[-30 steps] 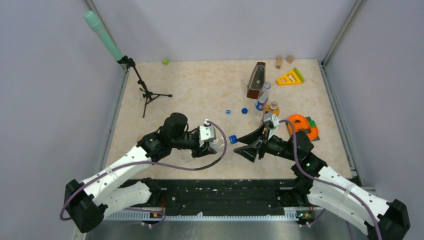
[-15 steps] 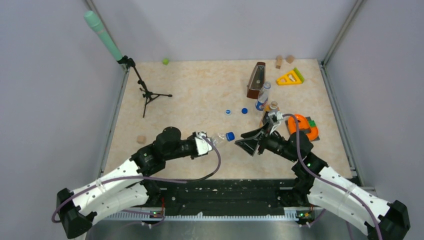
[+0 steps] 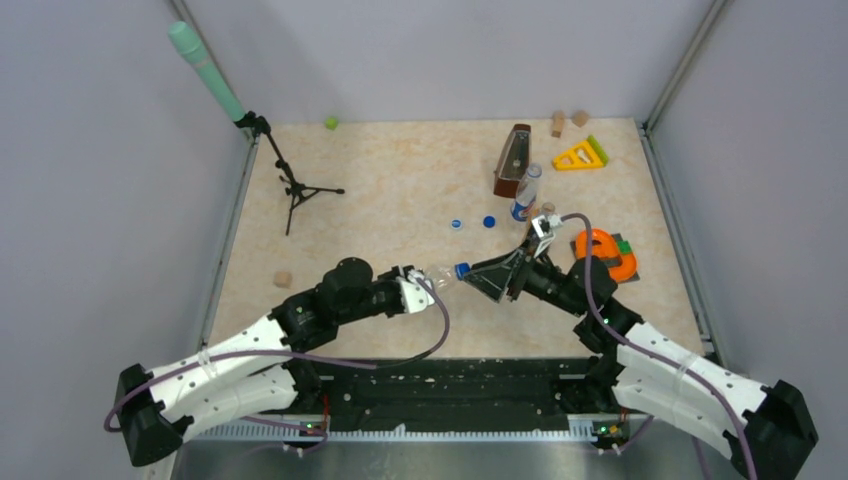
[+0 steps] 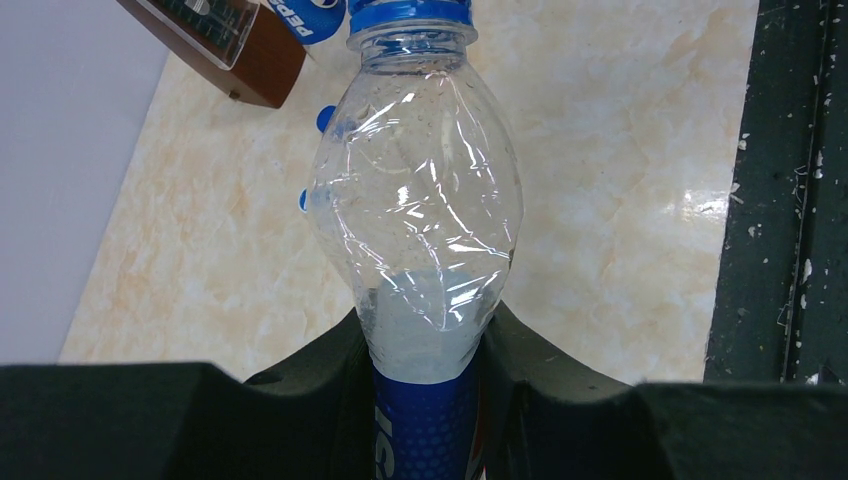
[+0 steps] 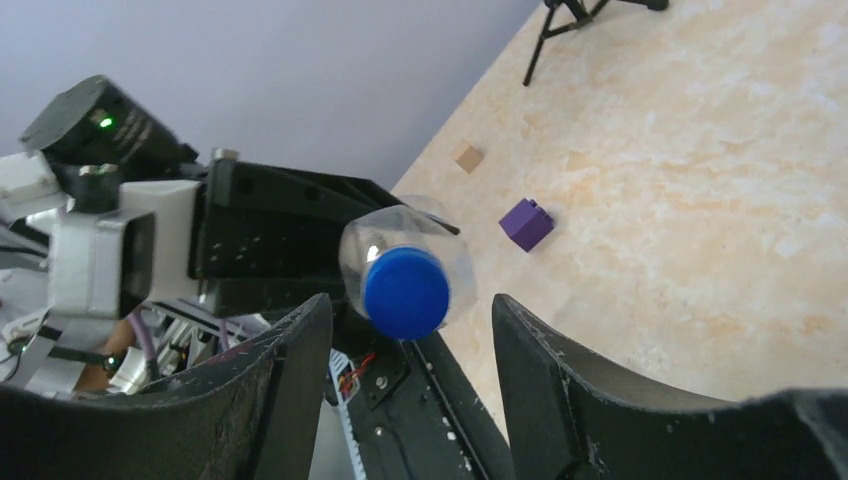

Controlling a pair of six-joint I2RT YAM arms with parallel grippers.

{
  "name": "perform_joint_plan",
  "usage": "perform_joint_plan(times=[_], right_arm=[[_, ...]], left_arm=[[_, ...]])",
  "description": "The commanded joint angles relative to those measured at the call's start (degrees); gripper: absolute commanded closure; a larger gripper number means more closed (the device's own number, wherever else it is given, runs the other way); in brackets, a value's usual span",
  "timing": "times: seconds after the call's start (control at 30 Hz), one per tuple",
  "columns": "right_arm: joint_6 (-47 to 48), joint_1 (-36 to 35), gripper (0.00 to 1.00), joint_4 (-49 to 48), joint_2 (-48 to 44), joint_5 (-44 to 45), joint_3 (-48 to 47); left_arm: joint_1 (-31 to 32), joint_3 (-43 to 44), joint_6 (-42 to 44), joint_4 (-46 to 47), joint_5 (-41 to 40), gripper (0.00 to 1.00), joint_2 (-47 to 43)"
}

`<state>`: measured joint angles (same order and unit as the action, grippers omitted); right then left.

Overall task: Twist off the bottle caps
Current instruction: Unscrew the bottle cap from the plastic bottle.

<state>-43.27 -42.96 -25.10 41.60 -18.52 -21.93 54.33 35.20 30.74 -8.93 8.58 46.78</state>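
My left gripper (image 4: 428,330) is shut on the blue-labelled body of a clear plastic bottle (image 4: 415,190), held lying sideways above the table with its neck pointing right. A dark blue bottle cap (image 5: 405,292) sits on that neck. My right gripper (image 5: 410,305) stands open and faces the cap, which is at the mouth of its fingers with a gap on each side. From above, the cap (image 3: 461,269) lies between the left gripper (image 3: 418,285) and the right gripper (image 3: 478,277). Two loose caps lie farther back: a paler one (image 3: 456,224) and a dark blue one (image 3: 489,222).
An upright Pepsi bottle (image 3: 524,195) and a brown wooden case (image 3: 512,160) stand behind the right arm. An orange toy (image 3: 603,252) lies to its right. A purple cube (image 5: 526,223) and a small wooden block (image 3: 283,279) lie at the left. A tripod (image 3: 295,185) stands back left.
The right gripper has moved a little farther from the arm bases, up to the capped neck. The left arm has shifted and still holds the bottle.
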Motion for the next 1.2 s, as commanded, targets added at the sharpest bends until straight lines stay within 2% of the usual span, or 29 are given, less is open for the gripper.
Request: perform_joint_plan(times=[0.0, 0.17, 0.23, 0.43, 0.5, 0.63, 0.7, 0.8, 1.03, 1.17], right_arm=[[-1.78, 0.07, 0.42, 4.09, 3.22, 3.87, -5.25], [-4.25, 0.07, 0.43, -4.57, 5.07, 1.13, -2.99], [-4.54, 0.07, 0.44, -5.16, 5.38, 0.91, -2.96], [-3.49, 0.07, 0.62, -3.65, 5.67, 0.24, -3.44], [-2.65, 0.07, 0.62, -2.74, 5.7, -0.28, -3.88], [-1.62, 0.07, 0.54, -0.5, 5.58, -0.46, -4.53], [-1.38, 0.07, 0.53, -0.17, 5.34, -0.46, -4.6], [-1.36, 0.07, 0.61, -0.07, 5.08, -0.3, -4.57], [-0.49, 0.07, 0.89, -2.11, 4.97, -1.86, -4.03], [2.55, 0.03, 0.94, -3.93, 4.7, -5.94, -3.32]], left_arm=[[0.93, -0.67, 0.36, 4.01, -0.93, 1.0, -0.62], [1.13, -1.41, 0.62, 4.01, -0.82, 1.0, -0.67], [1.13, -1.46, 0.51, 3.88, -0.76, 1.0, -0.56], [1.22, -1.47, 0.54, 3.75, -0.71, 1.0, -0.48], [1.21, -1.42, 0.53, 3.66, -0.89, 1.0, -0.7], [1.22, -1.45, 0.25, 3.48, -0.63, 1.0, -1.38], [1.22, -1.48, 0.04, 3.49, -0.5, 1.0, -1.64], [1.2, -1.52, 0.05, 3.52, -0.71, 1.0, -1.91], [1.22, -1.32, -0.14, 3.31, -0.33, 1.0, -1.75], [1.11, 0.5, -6.05, 1.77, 0.45, 1.0, -1.07]])
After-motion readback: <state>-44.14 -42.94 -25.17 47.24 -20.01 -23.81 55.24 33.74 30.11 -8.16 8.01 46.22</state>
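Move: The blue cap on the held plastic bottle sits just beyond the right hand's open fingertips: about 3 cm left, 2 cm ahead, 1 cm lower. From the left hand, which grips the bottle's body, it is some 11 cm right, 2 cm ahead and 4 cm up. On the table, roughly 23 cm below the right hand and 13 cm ahead, lie a loose blue cap 5 cm right and a white-topped cap 4 cm left. The right hand eases left and down about 1 cm and pinches the cap; the left keeps holding the bottle. ##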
